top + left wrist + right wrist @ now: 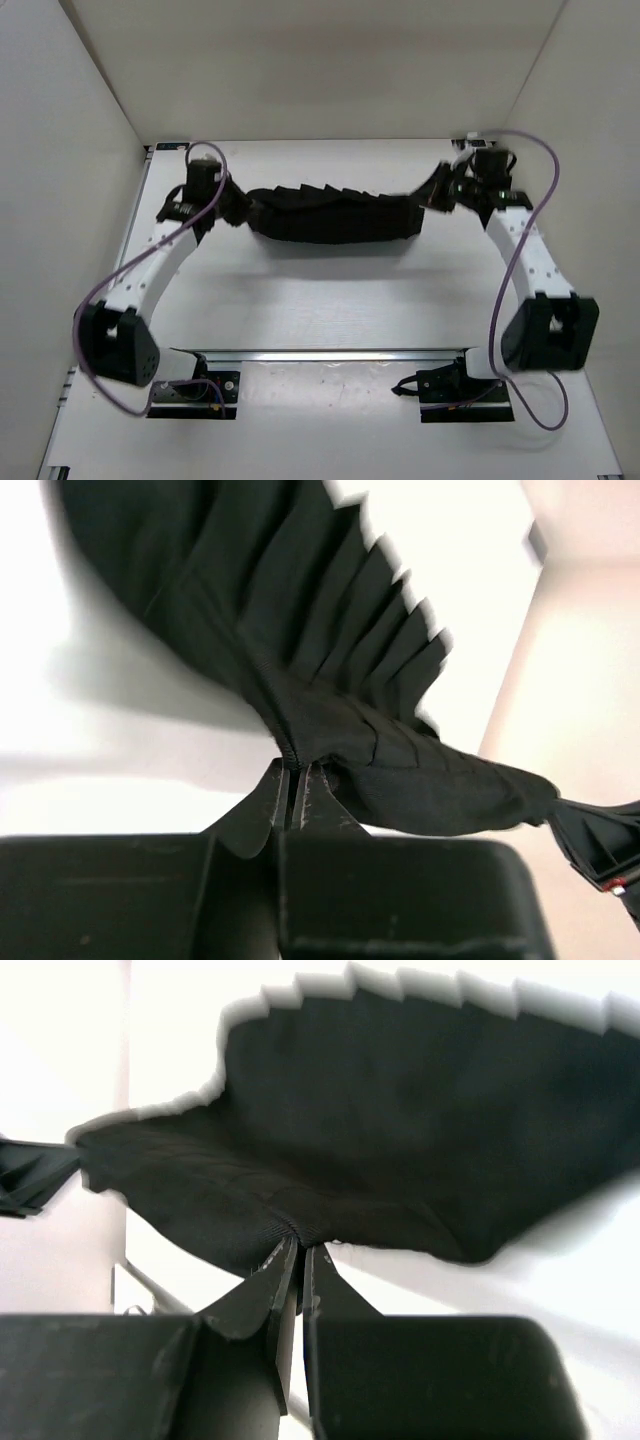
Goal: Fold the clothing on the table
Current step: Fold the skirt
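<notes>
The clothing (335, 215), a black pleated skirt, hangs stretched between both arms above the far part of the white table (330, 300), casting a shadow below it. My left gripper (232, 208) is shut on its left end; in the left wrist view the fingertips (293, 768) pinch the ribbed edge of the clothing (330, 650). My right gripper (440, 192) is shut on the right end, and the right wrist view shows the jaws (300, 1245) clamped on the band of the clothing (400, 1130). The pleats fan out away from each grip.
White walls enclose the table on three sides. A metal rail (330, 354) runs across the near side, with both arm bases (190, 390) (465, 390) on its near side. Purple cables loop from each arm.
</notes>
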### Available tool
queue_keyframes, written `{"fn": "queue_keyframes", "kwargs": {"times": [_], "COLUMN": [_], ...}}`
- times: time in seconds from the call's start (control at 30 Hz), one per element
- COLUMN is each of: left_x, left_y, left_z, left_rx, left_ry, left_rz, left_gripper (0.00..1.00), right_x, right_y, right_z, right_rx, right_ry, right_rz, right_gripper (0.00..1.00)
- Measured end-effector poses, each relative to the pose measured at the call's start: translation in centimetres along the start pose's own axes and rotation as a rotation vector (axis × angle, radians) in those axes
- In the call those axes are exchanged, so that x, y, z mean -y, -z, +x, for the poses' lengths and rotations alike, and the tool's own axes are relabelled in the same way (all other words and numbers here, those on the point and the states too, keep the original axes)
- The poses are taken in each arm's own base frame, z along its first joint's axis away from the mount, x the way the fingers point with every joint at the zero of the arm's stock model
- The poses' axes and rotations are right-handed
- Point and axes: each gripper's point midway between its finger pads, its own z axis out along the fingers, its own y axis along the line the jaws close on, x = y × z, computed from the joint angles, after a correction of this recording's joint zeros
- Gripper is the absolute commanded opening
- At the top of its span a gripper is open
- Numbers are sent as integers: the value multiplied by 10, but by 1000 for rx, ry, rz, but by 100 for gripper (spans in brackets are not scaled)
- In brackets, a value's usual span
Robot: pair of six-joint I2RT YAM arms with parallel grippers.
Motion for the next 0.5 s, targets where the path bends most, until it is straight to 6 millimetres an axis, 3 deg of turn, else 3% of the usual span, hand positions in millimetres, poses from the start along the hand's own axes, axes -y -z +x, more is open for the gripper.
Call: {"fn": "queue_keyframes", "kwargs": {"times": [0.1, 0.17, 0.27, 0.37, 0.43, 0.5], "left_x": [49, 88, 133, 147, 128, 91], "left_y": [-27, -33, -11, 29, 49, 51], "left_z": [-51, -90, -123, -124, -98, -65], "left_rx": [43, 96, 183, 254, 250, 222], "left_ry": [19, 14, -26, -63, -58, -40], "left_rz": [85, 180, 319, 430, 467, 471], "left_gripper": [0, 0, 0, 0, 0, 0], "right_x": [-32, -59, -92, -102, -90, -65], "right_y": [-18, -19, 0, 24, 30, 23], "right_z": [-89, -142, -177, -165, -134, -92], "right_rx": [96, 178, 268, 302, 274, 210], "right_ry": [88, 157, 235, 260, 233, 182], "right_rz": [-62, -113, -179, -221, -224, -209], "right_gripper": [0, 0, 0, 0, 0, 0]}}
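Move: Both grippers already hold the skirt's waist edge by its two ends, some 19 cm above the table. The dark cloth's middle lies about 19 cm to the right of the left hand, 2 cm ahead and 6 cm lower; from the right hand, about 19 cm to the left, 2 cm ahead and 7 cm lower. The pleated hem's middle is roughly 6 cm farther out than the cloth's middle and slightly lower. With their pinches on the two ends of the waist edge kept shut, both hands whip the skirt forward and up together, reaching about 12 cm farther out over the table while they climb. They then reverse and swing back some 8 cm towards the bases, still rising briefly to about 16 cm above their start before dropping roughly 5 cm, the fingers having tipped up by some 20 to 25 degrees and the spacing between the hands hardly changed. ##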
